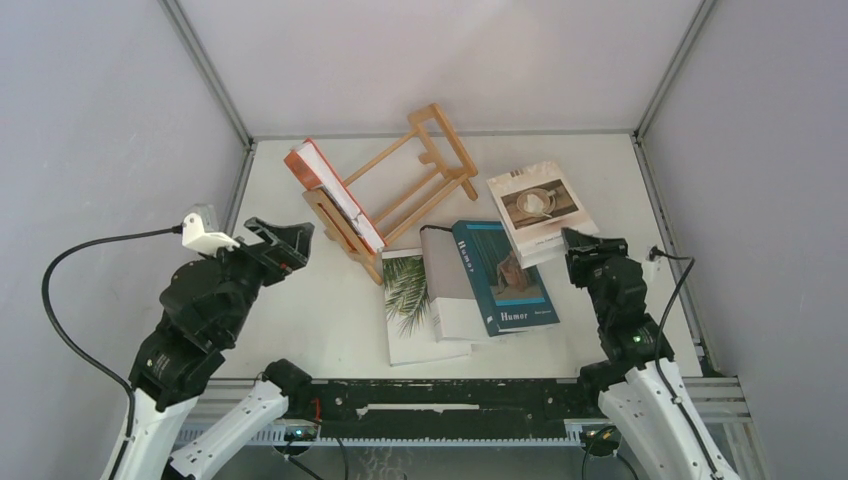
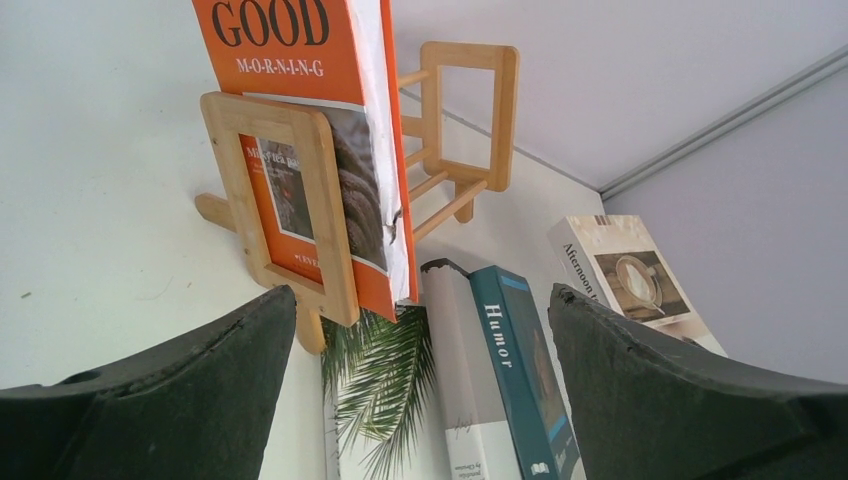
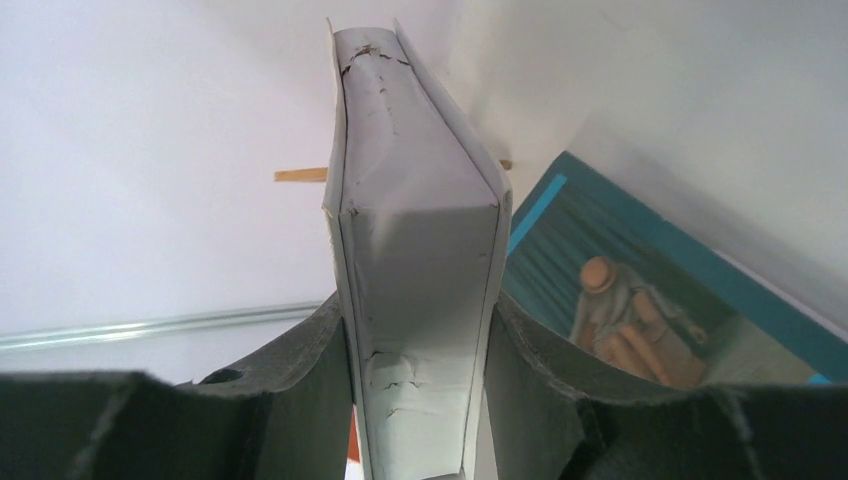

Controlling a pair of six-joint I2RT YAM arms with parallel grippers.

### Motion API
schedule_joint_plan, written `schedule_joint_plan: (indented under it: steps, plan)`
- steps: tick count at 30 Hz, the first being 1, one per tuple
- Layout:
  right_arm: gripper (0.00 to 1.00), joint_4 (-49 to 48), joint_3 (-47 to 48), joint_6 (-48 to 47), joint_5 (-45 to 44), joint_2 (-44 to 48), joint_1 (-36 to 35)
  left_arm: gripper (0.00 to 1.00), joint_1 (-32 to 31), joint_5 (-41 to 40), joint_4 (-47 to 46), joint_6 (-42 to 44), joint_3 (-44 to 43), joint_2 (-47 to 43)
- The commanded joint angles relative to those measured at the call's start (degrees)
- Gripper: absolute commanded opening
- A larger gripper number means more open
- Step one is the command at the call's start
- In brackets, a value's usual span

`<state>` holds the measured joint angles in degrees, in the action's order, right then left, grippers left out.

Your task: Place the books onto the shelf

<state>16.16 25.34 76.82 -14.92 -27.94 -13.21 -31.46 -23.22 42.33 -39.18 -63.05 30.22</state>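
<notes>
The light-wood shelf (image 1: 420,175) stands at an angle at the back of the table. An orange-red book (image 1: 335,195) stands on edge at its left end, seen close in the left wrist view (image 2: 300,130) behind the shelf's end frame (image 2: 300,200). My left gripper (image 1: 285,245) hangs open just left of it, nothing between its fingers (image 2: 422,300). Three books lie side by side: palm leaf (image 1: 415,310), plain grey-white (image 1: 450,290), teal "Humor" (image 1: 505,275). My right gripper (image 1: 590,245) is shut on the near edge of the cup-picture book (image 1: 540,205), whose white edge (image 3: 415,250) fills its jaws.
Grey enclosure walls and metal corner posts (image 1: 665,70) surround the white table (image 1: 300,320). A black rail (image 1: 450,400) runs along the near edge between the arm bases. Cables loop by each arm.
</notes>
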Motion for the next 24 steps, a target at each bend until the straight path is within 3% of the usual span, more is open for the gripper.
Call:
schedule_joint_plan:
  steps: [1, 24]
  plan:
    - [0.25, -3.6, 4.8, 0.4, 4.6, -0.4, 0.0, 1.00, -0.4, 2.2, -1.7, -1.2, -2.0, -1.0]
    - [0.24, -20.6, 17.0, 9.9, 9.4, -16.2, -19.8, 1.00, -0.4, 13.5, -10.8, -7.2, -5.8, 6.0]
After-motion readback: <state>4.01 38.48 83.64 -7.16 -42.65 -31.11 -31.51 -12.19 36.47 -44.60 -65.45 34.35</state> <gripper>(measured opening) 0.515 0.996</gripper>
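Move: The right hand holds the Afternoon tea book by its near edge; the shelf it is bound for has its middle some 20 cm ahead, about 36 cm to the left and 12 cm lower. The Humor book lies about 12 cm left, level fore and aft, 17 cm below, with the grey book 12 cm farther left. The orange book stands in the shelf roughly 17 cm ahead and 50 cm left. From the left hand the shelf is about 27 cm ahead, 11 cm right and 28 cm below. Keeping its pinch on the near edge of the Afternoon tea book, the right hand sweeps it left about 13 cm towards the shelf while lifting it some 10 cm, gathering speed, swinging counter-clockwise about 25 degrees and rolling a little, left side up. The empty, open left hand drifts about 5 cm right and 3 cm up, turning slightly clockwise. ##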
